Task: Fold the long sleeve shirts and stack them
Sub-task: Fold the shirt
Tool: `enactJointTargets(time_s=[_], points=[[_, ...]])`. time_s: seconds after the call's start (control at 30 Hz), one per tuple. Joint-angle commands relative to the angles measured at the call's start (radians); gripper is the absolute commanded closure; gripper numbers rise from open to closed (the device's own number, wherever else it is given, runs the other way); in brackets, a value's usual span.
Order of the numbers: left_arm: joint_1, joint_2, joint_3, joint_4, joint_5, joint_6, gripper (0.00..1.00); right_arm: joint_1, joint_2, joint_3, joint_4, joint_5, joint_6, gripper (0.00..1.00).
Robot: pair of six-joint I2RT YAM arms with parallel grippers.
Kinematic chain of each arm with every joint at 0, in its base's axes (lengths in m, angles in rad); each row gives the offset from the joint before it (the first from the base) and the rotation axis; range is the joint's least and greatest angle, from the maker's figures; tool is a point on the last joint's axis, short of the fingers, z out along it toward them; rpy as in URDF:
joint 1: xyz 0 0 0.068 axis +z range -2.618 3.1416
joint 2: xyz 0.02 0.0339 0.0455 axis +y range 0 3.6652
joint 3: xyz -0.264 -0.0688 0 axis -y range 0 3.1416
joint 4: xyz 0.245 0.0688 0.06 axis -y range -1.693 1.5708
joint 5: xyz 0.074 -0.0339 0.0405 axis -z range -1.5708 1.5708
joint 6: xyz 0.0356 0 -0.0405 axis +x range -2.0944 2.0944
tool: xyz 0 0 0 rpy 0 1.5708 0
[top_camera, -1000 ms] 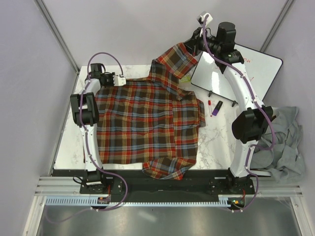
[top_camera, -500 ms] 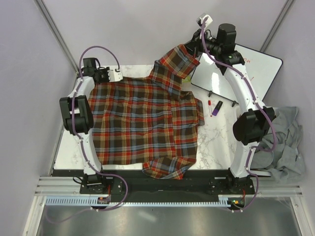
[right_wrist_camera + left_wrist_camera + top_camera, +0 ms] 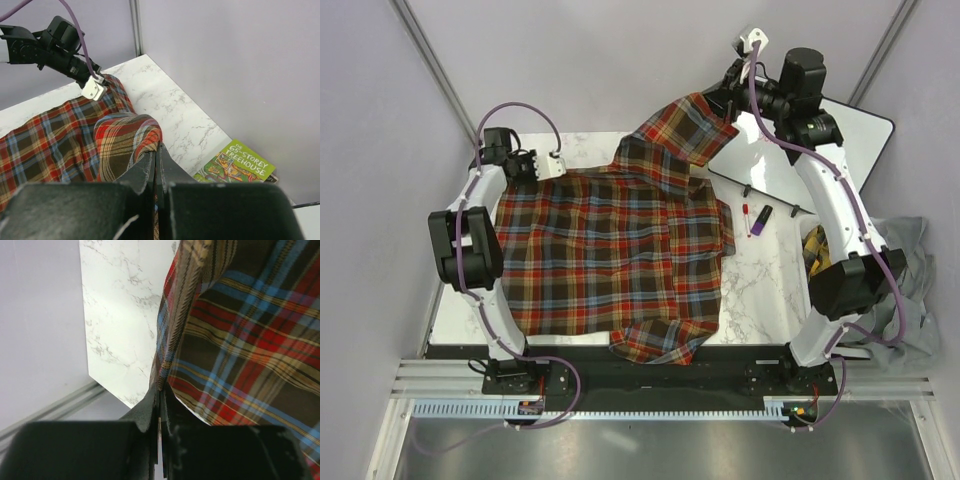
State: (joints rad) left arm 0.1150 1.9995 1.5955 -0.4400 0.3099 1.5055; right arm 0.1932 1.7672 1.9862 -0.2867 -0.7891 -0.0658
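Note:
A plaid long sleeve shirt [image 3: 610, 250] in red, brown and blue checks lies spread over the marble table [image 3: 760, 290]. My left gripper [image 3: 548, 165] is shut on the shirt's far left edge, with the cloth [image 3: 240, 340] pinched between the closed tips [image 3: 160, 391]. My right gripper [image 3: 728, 100] is shut on the far right part of the shirt, held up above the table's back edge. In the right wrist view that fold of plaid [image 3: 120, 145] bunches over the closed tips [image 3: 157, 147].
A white board [image 3: 800, 150] lies at the back right, with two small markers [image 3: 757, 218] beside it. A green book [image 3: 240, 167] lies near the back edge. A heap of grey cloth [image 3: 905, 290] hangs off the table's right side.
The right arm has moved up and to the right, lifting its part of the shirt. The left arm has drawn back to the left, stretching the far edge wider.

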Motion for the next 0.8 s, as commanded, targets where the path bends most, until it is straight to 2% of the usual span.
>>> enactJointTargets(time_s=[0.0, 0.5, 0.77], points=[[0.006, -0.114, -0.043, -0.069, -0.057, -0.059, 0.98, -0.001, -0.087, -0.067, -0.023, -0.038, -0.04, 1.0], [0.006, -0.313, -0.268, -0.177, -0.181, -0.01, 0.98, -0.001, -0.184, -0.222, -0.101, -0.05, -0.13, 1.0], [0.003, -0.346, -0.365, -0.229, -0.193, -0.028, 0.97, -0.001, -0.212, -0.273, -0.158, -0.07, -0.181, 1.0]])
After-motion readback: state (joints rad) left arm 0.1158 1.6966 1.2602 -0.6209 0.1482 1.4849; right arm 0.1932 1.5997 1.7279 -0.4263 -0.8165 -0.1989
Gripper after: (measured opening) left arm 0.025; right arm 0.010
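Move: Both hands hold the shirt by its far part. The spread shirt's middle lies about 18 cm back, 19 to the right and 11 below the left hand, and some 10 cm back, 26 left and 41 below the right. From the right hand, the book is about 26 cm ahead, 5 left, and the red marker 3 ahead, 13 right, both some 40 cm lower. Both keep pinching: left draws back 13 cm towards the shirt's middle, right sinks and backs about 6 cm. ##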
